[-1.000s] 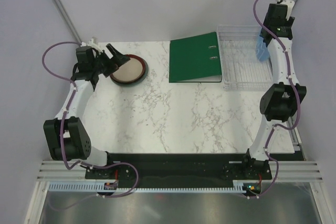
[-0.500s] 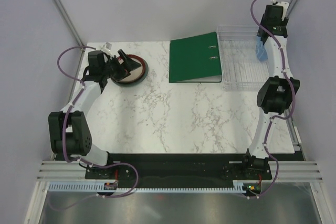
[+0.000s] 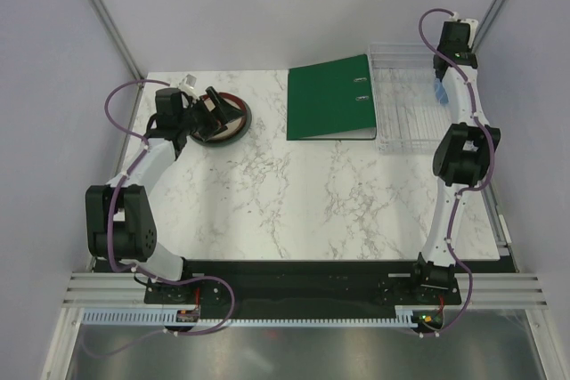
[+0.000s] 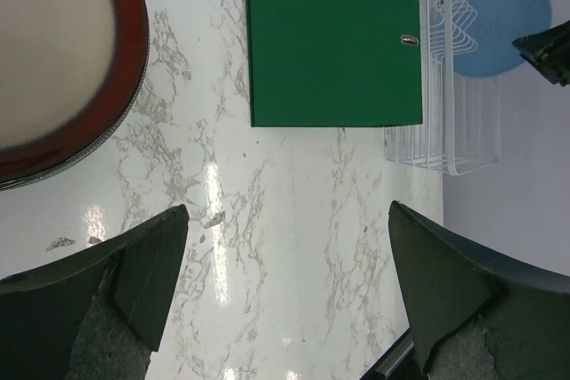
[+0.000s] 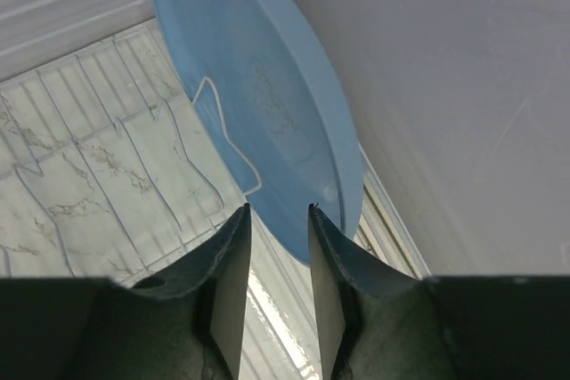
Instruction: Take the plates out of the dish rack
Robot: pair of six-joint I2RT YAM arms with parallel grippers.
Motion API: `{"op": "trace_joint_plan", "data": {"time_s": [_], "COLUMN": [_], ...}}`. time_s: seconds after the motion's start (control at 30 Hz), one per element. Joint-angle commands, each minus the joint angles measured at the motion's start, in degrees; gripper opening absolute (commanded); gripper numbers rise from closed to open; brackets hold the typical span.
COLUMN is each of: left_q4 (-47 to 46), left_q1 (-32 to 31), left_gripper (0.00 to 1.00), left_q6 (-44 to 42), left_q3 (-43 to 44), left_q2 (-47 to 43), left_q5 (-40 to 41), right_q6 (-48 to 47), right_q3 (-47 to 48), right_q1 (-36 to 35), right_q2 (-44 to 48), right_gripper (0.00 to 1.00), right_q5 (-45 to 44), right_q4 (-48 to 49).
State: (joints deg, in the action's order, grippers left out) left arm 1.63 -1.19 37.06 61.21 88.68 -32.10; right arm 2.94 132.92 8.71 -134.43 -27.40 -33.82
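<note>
A light blue plate (image 5: 267,86) stands on edge at the far right end of the white wire dish rack (image 3: 405,113). My right gripper (image 5: 279,208) has its jaws narrowed beside the plate's rim, not astride it, with a gap still showing between the fingers. From above, the blue plate (image 3: 439,89) shows just under the right gripper (image 3: 440,71). At the far left, a beige plate with a red-brown rim (image 4: 53,42) tops a stack (image 3: 233,128) lying on the table. My left gripper (image 3: 221,106) hovers over that stack, open and empty, its jaws wide (image 4: 287,209).
A flat green ring binder (image 3: 329,95) lies between the stack and the rack, right against the rack's left side. The enclosure's grey wall stands close behind and right of the rack (image 5: 89,131). The marble table (image 3: 294,193) has its front edge at the arm bases.
My right gripper has come down to the blue plate and its jaws have narrowed without the rim between them. My left gripper has swung right over the stacked plates, still open.
</note>
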Motion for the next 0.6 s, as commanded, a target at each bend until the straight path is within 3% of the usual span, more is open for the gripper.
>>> {"op": "trace_joint_plan", "data": {"time_s": [0.0,0.2,0.57], "left_q4": [-3.3,-3.3,-4.09], "left_q1": [0.05,0.05,0.05], "left_gripper": [1.0,1.0,1.0], "left_q6": [1.44,1.44,1.79], "left_q3": [0.31,0.58,0.66], "left_q2": [-0.27,1.05,2.81], "left_q5": [-1.3,-2.0,-2.18], "right_q6": [-0.48,0.05,2.94], "right_q3": [2.43,2.43,0.76], "right_q1": [1.04,1.75,4.03], "right_q2": [-0.13,-0.74,1.63], "right_gripper": [0.31,0.0,0.0], "right_q5": [-0.55,0.15,9.46], "right_q4": [1.83,1.83,4.99]}}
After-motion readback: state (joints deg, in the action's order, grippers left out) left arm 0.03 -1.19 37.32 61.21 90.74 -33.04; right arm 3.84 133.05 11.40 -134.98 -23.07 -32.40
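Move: The blue plate, still standing in the dish rack, has its middle about 5 cm ahead of the right hand, some 3 cm to its right and 5 cm lower. The rack's middle lies roughly 4 cm to that hand's left, 1 cm ahead and 11 cm below; the green binder lies about 31 cm left, 1 cm ahead and 15 cm below. From the left hand, the blue plate is some 70 cm to the right, 20 cm ahead and 5 cm lower. Without taking the rim between them, the right fingers close from a little under half open to fully shut, just to the left of the blue plate's near rim. As they close, the hand shifts about 2 cm right, towards the plate, and then almost stops with only a slight tilt. Whether the shut tips touch the plate's face can't be seen. ##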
